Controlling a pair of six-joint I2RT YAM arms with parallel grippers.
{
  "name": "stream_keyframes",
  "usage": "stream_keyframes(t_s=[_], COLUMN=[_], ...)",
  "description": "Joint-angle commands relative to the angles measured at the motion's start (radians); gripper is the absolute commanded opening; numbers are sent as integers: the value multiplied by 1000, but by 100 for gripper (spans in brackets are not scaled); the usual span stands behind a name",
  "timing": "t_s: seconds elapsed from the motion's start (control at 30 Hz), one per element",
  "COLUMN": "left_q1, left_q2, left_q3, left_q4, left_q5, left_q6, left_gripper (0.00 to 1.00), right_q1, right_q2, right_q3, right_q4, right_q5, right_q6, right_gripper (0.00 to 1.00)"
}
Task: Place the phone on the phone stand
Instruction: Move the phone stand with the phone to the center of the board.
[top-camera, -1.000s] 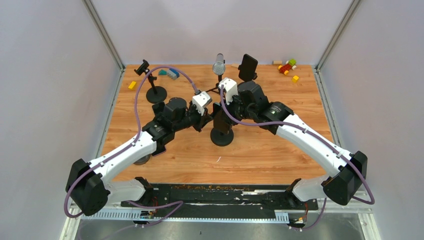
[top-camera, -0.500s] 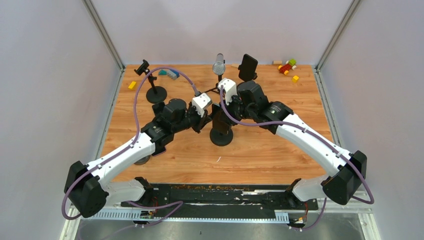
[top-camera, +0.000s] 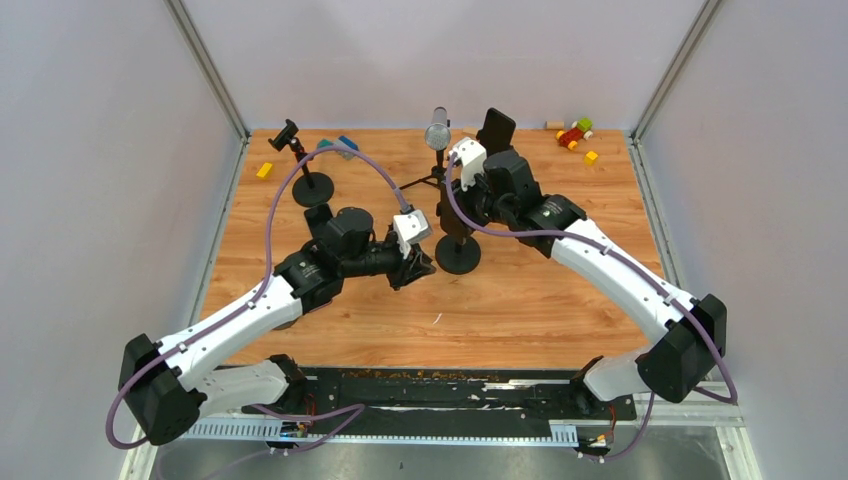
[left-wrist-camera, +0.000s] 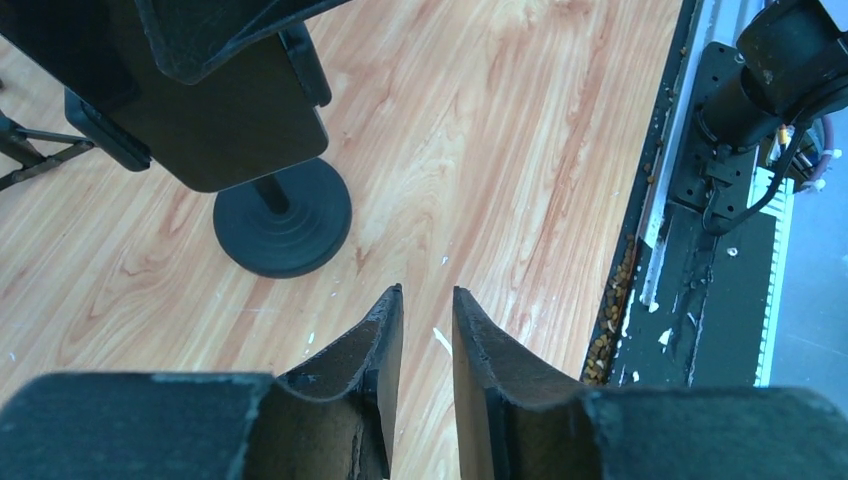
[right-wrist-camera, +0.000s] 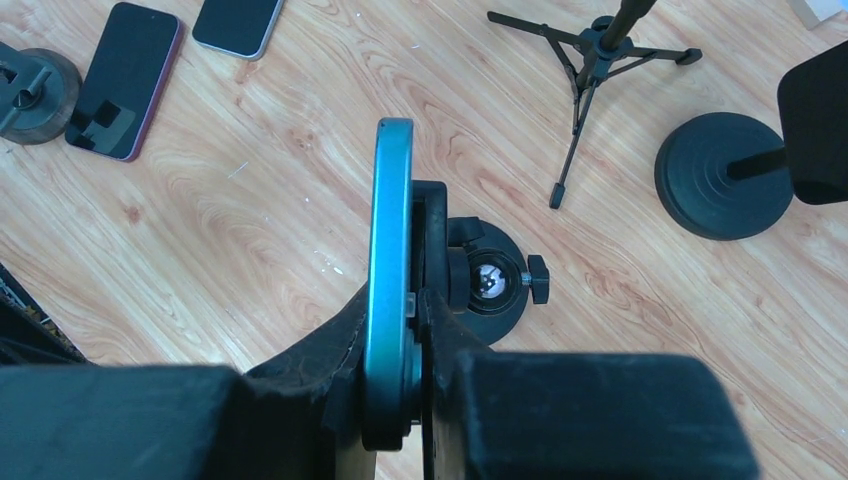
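A teal-edged phone (right-wrist-camera: 388, 250) stands on edge with my right gripper (right-wrist-camera: 400, 300) shut on it. The phone's back lies against the clamp head of the black phone stand (right-wrist-camera: 487, 282), whose round base (top-camera: 457, 255) sits mid-table. In the left wrist view the phone (left-wrist-camera: 215, 110) shows as a dark slab above the stand's base (left-wrist-camera: 283, 215). My left gripper (left-wrist-camera: 428, 295) hangs just in front of the stand, apart from it. Its fingers are slightly parted with nothing between them. From above, the right gripper (top-camera: 452, 205) sits over the stand and the left gripper (top-camera: 422, 268) to its left.
Two spare phones (right-wrist-camera: 122, 80) (right-wrist-camera: 238, 22) lie flat on the wood. A microphone on a tripod (top-camera: 437, 135), a second stand bearing a phone (top-camera: 496, 135) and a small empty stand (top-camera: 305, 175) stand at the back. Toy bricks (top-camera: 575, 133) lie back right.
My left gripper has drawn back from the stand toward the near side. The right gripper, with the phone and stand, has shifted right and toward the back.
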Motion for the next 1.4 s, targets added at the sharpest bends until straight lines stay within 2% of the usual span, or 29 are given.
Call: stream_keyframes(t_s=[0.0,0.13,0.3,0.4,0.6,0.9,1.07,1.37], left_q1=[14,30,50,57,64,70,73,76], left_q2=[-25,-34,-36,-33,-30,-47,-53,-56], left_q3=[36,50,71,70,60,41,28,12], left_q4=[3,-9,-12,1,25,46,58,72], left_q5=[-13,-74,-146,-164,-163,-149,-139,-132], left_q6=[12,9,-3,-6,-13,-13,-17,-19], left_gripper=[34,42,60,66,69,70,70,71], right_q1=[-14,-24,-72,-105,-114,-148,-158,-169], right_q2=[-3,-16,-46,-73,-113,-97,-95,-99], right_q3=[2,-6,-23,-47,-106,-105,-146,-212], right_q4=[10,11,13,37,89,102,171,255], right_q5=[18,-79,-239,-303,-313,-360,-393,-405], right_q6=[-63,-64,-54,-49,-77,-84,-60,-55], right_gripper=[0,0,1,3,5,10,0,0])
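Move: The right hand already grips the phone stand with its phone near the phone's top; the stand's middle is directly below, about 10 cm down and 2 cm left. The microphone tripod stands about 22 cm ahead and 8 cm left of that hand, the second phone stand about 22 cm ahead and 7 cm right. From the left hand, the gripped stand lies some 12 cm ahead, 6 cm right and 8 cm lower. Keeping its grip, the right hand turns counter-clockwise some 12 degrees; the empty left opens, moving about 5 cm forward-left. ##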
